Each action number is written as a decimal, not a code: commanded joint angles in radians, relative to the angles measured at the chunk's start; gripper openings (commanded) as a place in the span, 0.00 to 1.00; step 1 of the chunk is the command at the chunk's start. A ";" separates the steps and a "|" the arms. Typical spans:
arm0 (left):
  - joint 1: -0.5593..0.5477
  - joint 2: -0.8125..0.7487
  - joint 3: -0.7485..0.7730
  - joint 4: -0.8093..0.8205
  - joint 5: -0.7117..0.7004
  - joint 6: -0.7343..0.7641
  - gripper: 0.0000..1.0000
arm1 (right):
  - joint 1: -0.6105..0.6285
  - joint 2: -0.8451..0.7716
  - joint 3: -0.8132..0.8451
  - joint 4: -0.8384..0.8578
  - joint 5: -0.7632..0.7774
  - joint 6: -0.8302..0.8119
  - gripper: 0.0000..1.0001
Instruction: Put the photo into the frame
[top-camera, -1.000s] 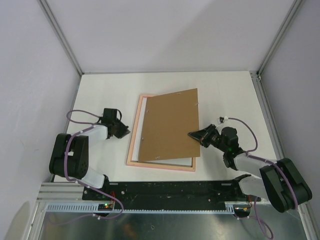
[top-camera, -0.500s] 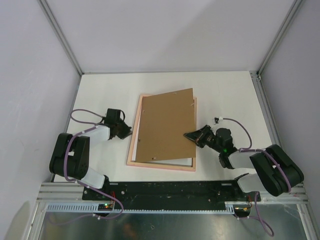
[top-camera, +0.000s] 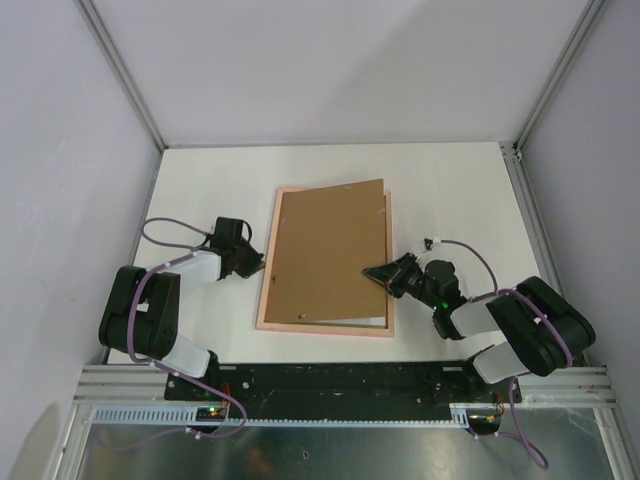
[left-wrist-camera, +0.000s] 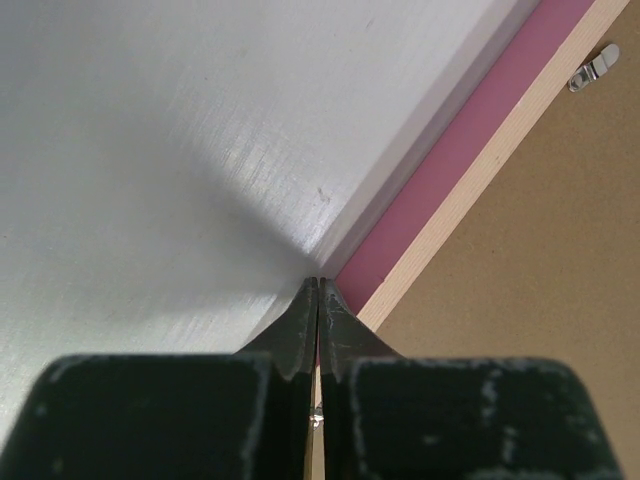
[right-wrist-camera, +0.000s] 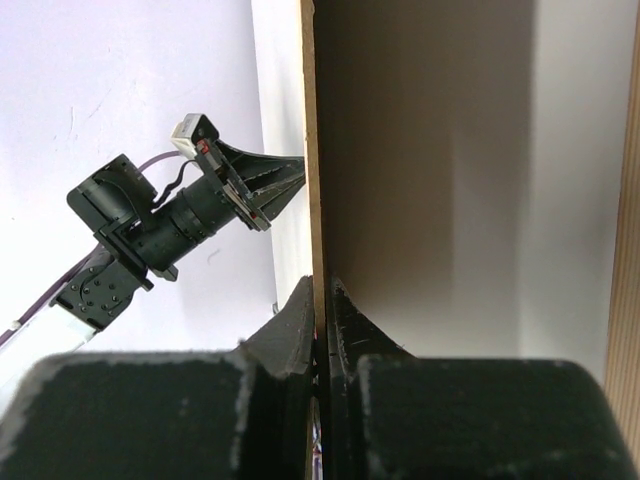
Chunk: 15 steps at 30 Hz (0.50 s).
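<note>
The pale pink frame (top-camera: 268, 275) lies flat at the table's middle. A brown backing board (top-camera: 325, 255) covers nearly all of it. My right gripper (top-camera: 372, 271) is shut on the board's right edge and holds that side slightly raised; the right wrist view shows the board's thin edge (right-wrist-camera: 309, 150) between the right gripper's (right-wrist-camera: 320, 290) fingers. My left gripper (top-camera: 258, 266) is shut and empty. In the left wrist view the left gripper (left-wrist-camera: 318, 285) has its tips at the outer side of the frame's pink left rail (left-wrist-camera: 450, 160). The photo is hidden; only a white strip (top-camera: 350, 321) shows by the near rail.
A small metal clip (left-wrist-camera: 593, 66) sits on the board's (left-wrist-camera: 540, 260) back near its edge. White table (top-camera: 200, 190) surrounds the frame, with walls at the back and sides. The arm bases and a black rail (top-camera: 330, 380) line the near edge.
The board has shifted left and come down a little, still askew over the frame, the right gripper moving left with it. The left gripper has edged up to the frame's left rail.
</note>
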 joint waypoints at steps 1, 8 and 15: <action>-0.020 -0.027 -0.010 0.012 -0.007 -0.018 0.00 | 0.026 -0.013 0.011 0.063 0.025 0.003 0.00; -0.026 -0.029 -0.010 0.011 -0.010 -0.020 0.00 | 0.032 -0.041 0.087 -0.163 0.022 -0.080 0.04; -0.027 -0.034 -0.010 0.012 -0.011 -0.015 0.00 | 0.017 -0.119 0.205 -0.492 0.049 -0.201 0.43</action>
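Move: The right hand already pinches the backing board by its right edge; the middle of the frame, where the board belongs, lies about 12 cm to the left, 3 cm ahead and 7 cm below. The frame's right bar is nearer, some 4 cm to the right and 3 cm ahead, equally low. The left hand has the frame's left bar right at its closed tips, about 1 cm to its right and 1 cm ahead. The right fingers let go of their pinch on the board's edge, opening to about a third, the upper finger coming off the board while the lower one stays beneath it. The hand first dips under 1 cm, then goes forward and slightly left about 1 cm, rolling some 5 degrees with its left side down. The left hand keeps its shut tips against the frame's left bar. ##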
